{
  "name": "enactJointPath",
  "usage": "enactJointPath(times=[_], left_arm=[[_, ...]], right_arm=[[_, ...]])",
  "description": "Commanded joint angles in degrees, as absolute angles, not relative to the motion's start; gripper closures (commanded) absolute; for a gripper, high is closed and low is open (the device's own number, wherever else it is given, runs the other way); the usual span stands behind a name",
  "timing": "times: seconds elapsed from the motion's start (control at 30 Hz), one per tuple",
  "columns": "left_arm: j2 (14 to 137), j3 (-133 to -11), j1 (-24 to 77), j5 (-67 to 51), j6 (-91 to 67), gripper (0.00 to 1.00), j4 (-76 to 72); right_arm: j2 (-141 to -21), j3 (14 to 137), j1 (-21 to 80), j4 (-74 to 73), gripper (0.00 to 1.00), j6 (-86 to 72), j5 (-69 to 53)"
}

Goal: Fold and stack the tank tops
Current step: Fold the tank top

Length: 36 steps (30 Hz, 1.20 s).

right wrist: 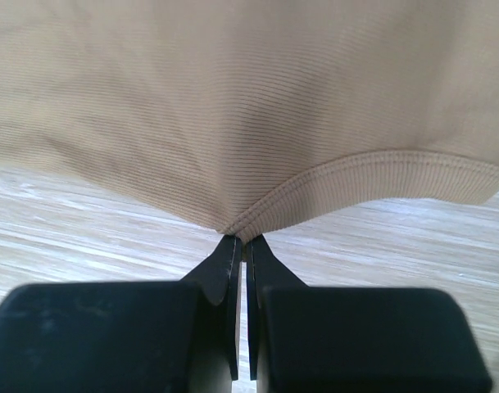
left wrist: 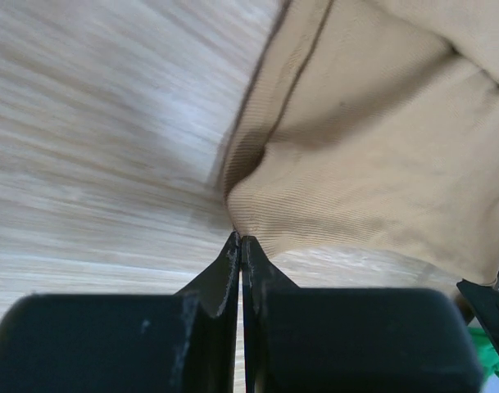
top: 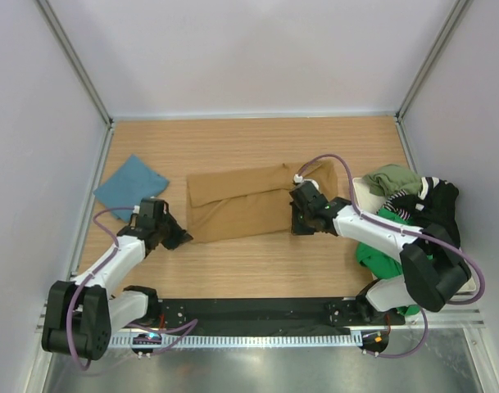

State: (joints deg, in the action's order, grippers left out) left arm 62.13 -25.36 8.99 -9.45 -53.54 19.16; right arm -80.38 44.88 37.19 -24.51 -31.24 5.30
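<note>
A tan tank top [top: 241, 201] lies folded into a long rectangle in the middle of the wooden table. My left gripper [top: 183, 237] is at its near left corner. In the left wrist view the jaws [left wrist: 241, 239] are shut, with the tan cloth [left wrist: 372, 139] drawn to a point at their tips. My right gripper [top: 297, 223] is at the near right corner. It is shut [right wrist: 241, 239] on the ribbed hem of the tan top [right wrist: 249, 106], which puckers into the tips. A teal tank top [top: 130, 187] lies folded at the left.
A heap of tops sits at the right edge of the table: an olive one [top: 392, 178], a black one with striped trim [top: 433, 205] and a green one [top: 376, 255]. White walls close in the table on three sides. The right arm's purple cable [top: 327, 160] arcs over the tan top's right end.
</note>
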Motion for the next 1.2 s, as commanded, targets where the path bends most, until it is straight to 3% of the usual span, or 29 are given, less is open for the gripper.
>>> enactJointPath(times=[0.0, 0.7, 1.17], left_arm=[[63.45, -29.88, 9.05, -12.21, -53.26, 1.0, 19.68], [73.03, -41.04, 3.16, -11.6, -52.73, 1.0, 17.4], [83.57, -50.0, 2.64, -9.75, -55.19, 1.0, 14.06]], right_arm=[[-80.58, 51.13, 37.62, -27.42, 0.99, -28.04, 7.56], [-99.13, 73.81, 29.27, -32.78, 0.98, -20.22, 5.02], [-105.73, 81.03, 25.22, -33.66, 0.98, -19.86, 2.46]])
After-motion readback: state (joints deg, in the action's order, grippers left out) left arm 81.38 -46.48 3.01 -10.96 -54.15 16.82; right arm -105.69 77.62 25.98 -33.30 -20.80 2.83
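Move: About 16 cm ahead of the left hand, and 1 cm to its left, is the left end of the tan tank top's far flap, already folded inwards. The flap's right end lies roughly 15 cm ahead of the right hand, level sideways; the straps are some 18 cm ahead and 8 cm to its right. The folded blue top sits around 15 cm ahead and 16 cm left of the left hand. All lie about 2 cm below the hands. Carrying the tan tank top's near edge between them, both closed grippers sweep forward over the cloth towards the far flap. The left, still pinching the near-left corner, goes some 11 cm and rises about 4; the right, still holding the edge near the straps, goes nearly 14 cm, lifting mostly at the outset. Both keep their wrists almost unturned. ##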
